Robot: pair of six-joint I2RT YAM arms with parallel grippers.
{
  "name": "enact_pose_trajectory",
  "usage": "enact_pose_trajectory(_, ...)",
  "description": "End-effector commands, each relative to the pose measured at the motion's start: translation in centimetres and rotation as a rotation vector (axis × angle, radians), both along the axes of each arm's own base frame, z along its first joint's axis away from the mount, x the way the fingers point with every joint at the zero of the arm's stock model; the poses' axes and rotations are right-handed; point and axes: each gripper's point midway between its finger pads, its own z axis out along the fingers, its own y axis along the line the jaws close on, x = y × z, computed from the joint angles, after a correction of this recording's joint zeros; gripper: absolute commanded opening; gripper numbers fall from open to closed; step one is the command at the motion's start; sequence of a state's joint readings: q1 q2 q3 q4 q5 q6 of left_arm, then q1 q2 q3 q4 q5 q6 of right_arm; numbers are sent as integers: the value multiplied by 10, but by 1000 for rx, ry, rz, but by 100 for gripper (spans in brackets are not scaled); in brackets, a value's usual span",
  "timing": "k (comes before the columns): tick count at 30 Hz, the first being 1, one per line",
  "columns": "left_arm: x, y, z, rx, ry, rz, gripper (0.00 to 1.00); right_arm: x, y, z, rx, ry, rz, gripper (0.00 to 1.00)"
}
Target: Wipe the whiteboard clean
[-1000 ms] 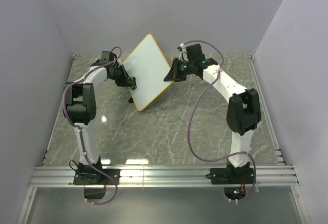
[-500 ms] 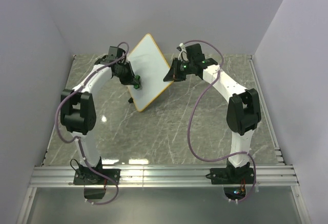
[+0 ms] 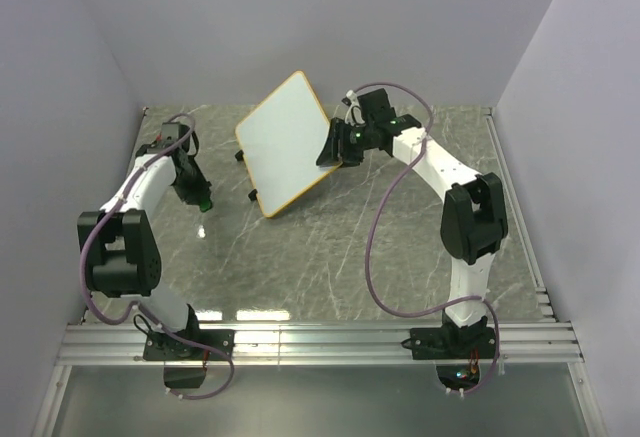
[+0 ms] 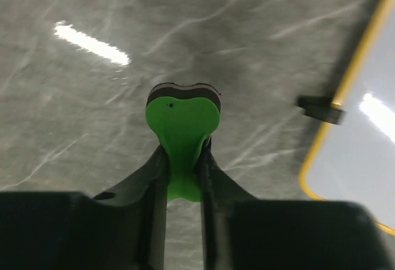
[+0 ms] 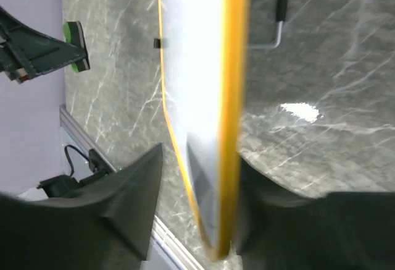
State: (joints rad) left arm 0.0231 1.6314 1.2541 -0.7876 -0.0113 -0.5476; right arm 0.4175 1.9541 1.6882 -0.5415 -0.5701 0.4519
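Note:
The whiteboard [image 3: 283,144] stands tilted on one corner at the back middle of the table; its white face shows no writing. My right gripper [image 3: 333,149] is shut on its right edge. The right wrist view shows the board edge-on [image 5: 203,84] with its orange frame between my fingers [image 5: 126,202]. My left gripper [image 3: 203,202] is left of the board and apart from it, shut on the green eraser [image 4: 182,118], low over the table. The board's orange corner [image 4: 364,140] and a black foot [image 4: 320,110] show at the right of the left wrist view.
The grey marble table [image 3: 330,247] has purple-grey walls at the left, back and right. An aluminium rail [image 3: 320,342] runs along the near edge. A thin metal stand bar [image 5: 281,10] shows behind the board. The eraser also shows in the right wrist view [image 5: 75,38].
My left gripper has pulled the eraser off the board's face and swung left and down toward the table. The board has shifted and tilted slightly in my right gripper.

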Motion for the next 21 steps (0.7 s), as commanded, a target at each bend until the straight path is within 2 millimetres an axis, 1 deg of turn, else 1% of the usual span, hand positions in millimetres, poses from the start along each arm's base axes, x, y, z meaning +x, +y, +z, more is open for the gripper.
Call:
enact_pose_trajectory(1,-20,22,2,70,21,67,25,-9,4,24,-10,-65,20,54)
enact_pose_trajectory(2,-23,25,-2,80,31,73,30,-9,3,26,-13,-70,15,60)
enact_pose_trajectory(3,-25,26,-5,86,41,75,40,-9,1,32,-13,-86,8,64)
enact_pose_trajectory(7,-38,29,-24,101,88,80,54,-7,-10,41,-60,-127,-29,68)
enact_pose_trajectory(8,-39,28,-28,96,95,78,58,-7,-15,49,-66,-146,-42,70)
enact_pose_trajectory(9,-41,27,-31,93,100,78,66,-8,-18,50,-77,-156,-48,72)
enact_pose_trajectory(10,-44,26,-35,87,111,80,69,-5,-27,49,-103,-161,-75,72)
enact_pose_trajectory(11,-43,25,-37,78,105,75,72,-6,-33,56,-110,-175,-90,72)
enact_pose_trajectory(12,-46,21,-42,56,116,71,78,-5,-39,56,-123,-181,-102,73)
enact_pose_trajectory(13,-47,20,-43,50,119,73,83,-3,-52,52,-153,-178,-138,73)
enact_pose_trajectory(14,-47,19,-44,45,120,73,85,-3,-59,51,-169,-178,-155,73)
enact_pose_trajectory(15,-48,17,-44,38,123,75,88,-3,-68,55,-182,-187,-179,74)
enact_pose_trajectory(16,-48,16,-43,31,119,76,88,-3,-80,49,-201,-172,-206,74)
enact_pose_trajectory(17,-46,16,-37,28,96,78,89,-4,-90,53,-212,-185,-233,74)
enact_pose_trajectory(18,-46,15,-32,26,85,79,89,-5,-97,52,-214,-178,-256,74)
enact_pose_trajectory(19,-43,15,-25,25,62,79,89,-10,-103,45,-223,-161,-267,74)
enact_pose_trajectory(20,-40,15,-13,24,23,79,89,-8,-110,45,-218,-169,-288,75)
enact_pose_trajectory(21,-38,15,-5,24,-3,79,89,-12,-112,54,-202,-188,-299,75)
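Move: The left hand still has the green eraser between its barely parted fingers; the patch of table it is taken to lies about 5 cm back, 1 cm left and 8 cm below. From that hand the whiteboard's middle is some 15 cm ahead, 18 cm right and level in height, its lower clip about 1 cm ahead, 11 cm right and 4 cm lower. The right hand's half-open fingers straddle the board's right edge, the board's middle roughly 9 cm left, 2 cm ahead and 5 cm lower. Back towards the base and down, about 5 cm each way and slightly left, the left hand takes the eraser to the table, its fingers spreading wide to let go. The right hand opens further and, after a brief pause at the board's edge, rises and swings off to the right, ending some 9 cm away and turning about 15 degrees clockwise. ##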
